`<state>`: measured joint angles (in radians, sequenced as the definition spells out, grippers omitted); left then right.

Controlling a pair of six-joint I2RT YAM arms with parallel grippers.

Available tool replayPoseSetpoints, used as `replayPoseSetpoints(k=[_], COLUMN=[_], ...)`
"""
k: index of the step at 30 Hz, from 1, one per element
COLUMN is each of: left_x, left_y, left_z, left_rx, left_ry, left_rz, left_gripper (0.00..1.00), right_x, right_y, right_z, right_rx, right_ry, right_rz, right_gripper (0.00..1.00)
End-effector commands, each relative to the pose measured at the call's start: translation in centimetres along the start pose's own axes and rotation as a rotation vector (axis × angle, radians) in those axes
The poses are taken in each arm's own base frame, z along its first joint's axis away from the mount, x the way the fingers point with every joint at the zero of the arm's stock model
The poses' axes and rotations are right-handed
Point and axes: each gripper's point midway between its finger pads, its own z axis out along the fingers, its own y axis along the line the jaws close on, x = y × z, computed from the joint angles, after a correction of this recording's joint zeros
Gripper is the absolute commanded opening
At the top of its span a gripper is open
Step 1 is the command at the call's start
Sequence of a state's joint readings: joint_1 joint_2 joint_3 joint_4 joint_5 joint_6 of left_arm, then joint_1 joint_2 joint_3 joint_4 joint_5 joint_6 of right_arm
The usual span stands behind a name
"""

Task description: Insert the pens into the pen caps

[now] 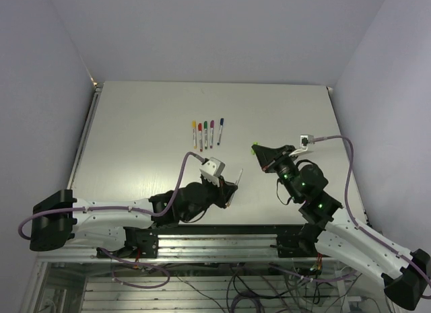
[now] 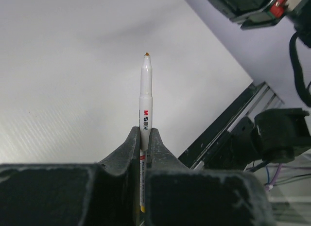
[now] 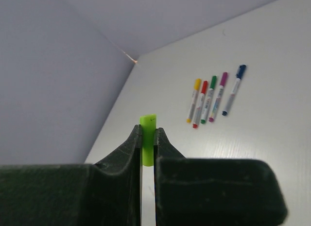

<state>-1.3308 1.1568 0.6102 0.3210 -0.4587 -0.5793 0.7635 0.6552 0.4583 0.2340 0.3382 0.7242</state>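
Note:
My left gripper [image 1: 229, 190] [image 2: 144, 131] is shut on a thin white pen [image 1: 239, 175] [image 2: 146, 90]. The pen's bare orange tip points away from the jaws, above the near middle of the table. My right gripper [image 1: 258, 151] [image 3: 147, 133] is shut on a light green pen cap [image 1: 254, 146] [image 3: 148, 123], which sticks out past the fingertips. The two grippers hang a short way apart, the right one further back and to the right. Several pens with coloured caps on them [image 1: 207, 133] [image 3: 210, 98] lie side by side at the table's middle.
The white table [image 1: 135, 138] is walled at the back and on both sides. Its near edge is a metal rail [image 1: 222, 240] [image 2: 228, 124]. Part of the right arm [image 2: 252, 7] shows at the top right of the left wrist view.

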Motion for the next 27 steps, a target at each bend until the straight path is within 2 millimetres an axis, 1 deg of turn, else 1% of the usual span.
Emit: replayPoseSetpoints(k=[1, 4, 8, 11, 14, 19, 23, 27], left_x=[-4.1, -4.6, -5.4, -5.7, -6.0, -6.5, -7.2, -7.4], left_y=[-1.6, -2.1, -3.3, -3.4, -3.3, -3.4, -3.6, -3.8], left_z=[0.0, 0.1, -0.1, -0.3, -0.6, -1.1, -1.3, -1.1], left_rx=[0.058, 0.093, 0.159, 0.171, 0.178, 0.202, 0.217, 0.218], left_ry=[-0.184, -0.222, -0.265, -0.278, -0.294, -0.328, -0.357, -0.356], left_rz=[-0.073, -0.094, -0.136, -0.153, -0.171, -0.200, -0.210, -0.193], left_gripper=[0.07, 0.07, 0.07, 0.07, 0.07, 0.07, 0.07, 0.07], right_x=[-1.6, -1.9, -2.0, -2.3, -2.9, -2.9, -2.5, -1.8], right_y=[3.0, 4.5, 5.9, 6.7, 7.2, 7.5, 7.7, 7.9], right_z=[-0.2, -0.2, -0.3, -0.6, -0.9, -1.4, -1.5, -1.4], right_rx=[-0.151, -0.239, -0.314, -0.359, -0.378, -0.408, -0.427, -0.436], right_ry=[-0.074, -0.092, -0.100, -0.115, -0.132, -0.133, -0.117, -0.089], right_rz=[0.003, -0.019, -0.038, -0.034, -0.033, -0.011, 0.006, 0.008], right_gripper=[0.00, 0.00, 0.00, 0.00, 0.00, 0.00, 0.00, 0.00])
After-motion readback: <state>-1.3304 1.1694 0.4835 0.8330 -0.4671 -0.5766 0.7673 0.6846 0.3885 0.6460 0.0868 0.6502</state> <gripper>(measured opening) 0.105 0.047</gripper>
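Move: Both hands hold their piece: the left pinches the uncapped pen, tip up, and the right the lime-green cap. From the left hand the cap is about 10 cm ahead, 9 cm to the right and 7 cm higher; so the pen lies roughly 10 cm back, 9 cm left and 7 cm below the right hand. On the table some 25 cm below the right hand, the blue pen is about 25 cm ahead and 13 cm left, the purple one 24 cm ahead and 16 cm left. The right hand carries the lime-green cap up about 6 cm while easing some 3 cm left and 3 cm back towards the pen, its fingers tipping upward and swinging counter-clockwise, and its rise levels off and sinks slightly at the end. The left hand lifts the pen almost straight up by about 5 cm, rolling some 20 degrees so that its fingers come from drooping to slightly raised and the pen tip comes in under the cap, both grips staying shut. ##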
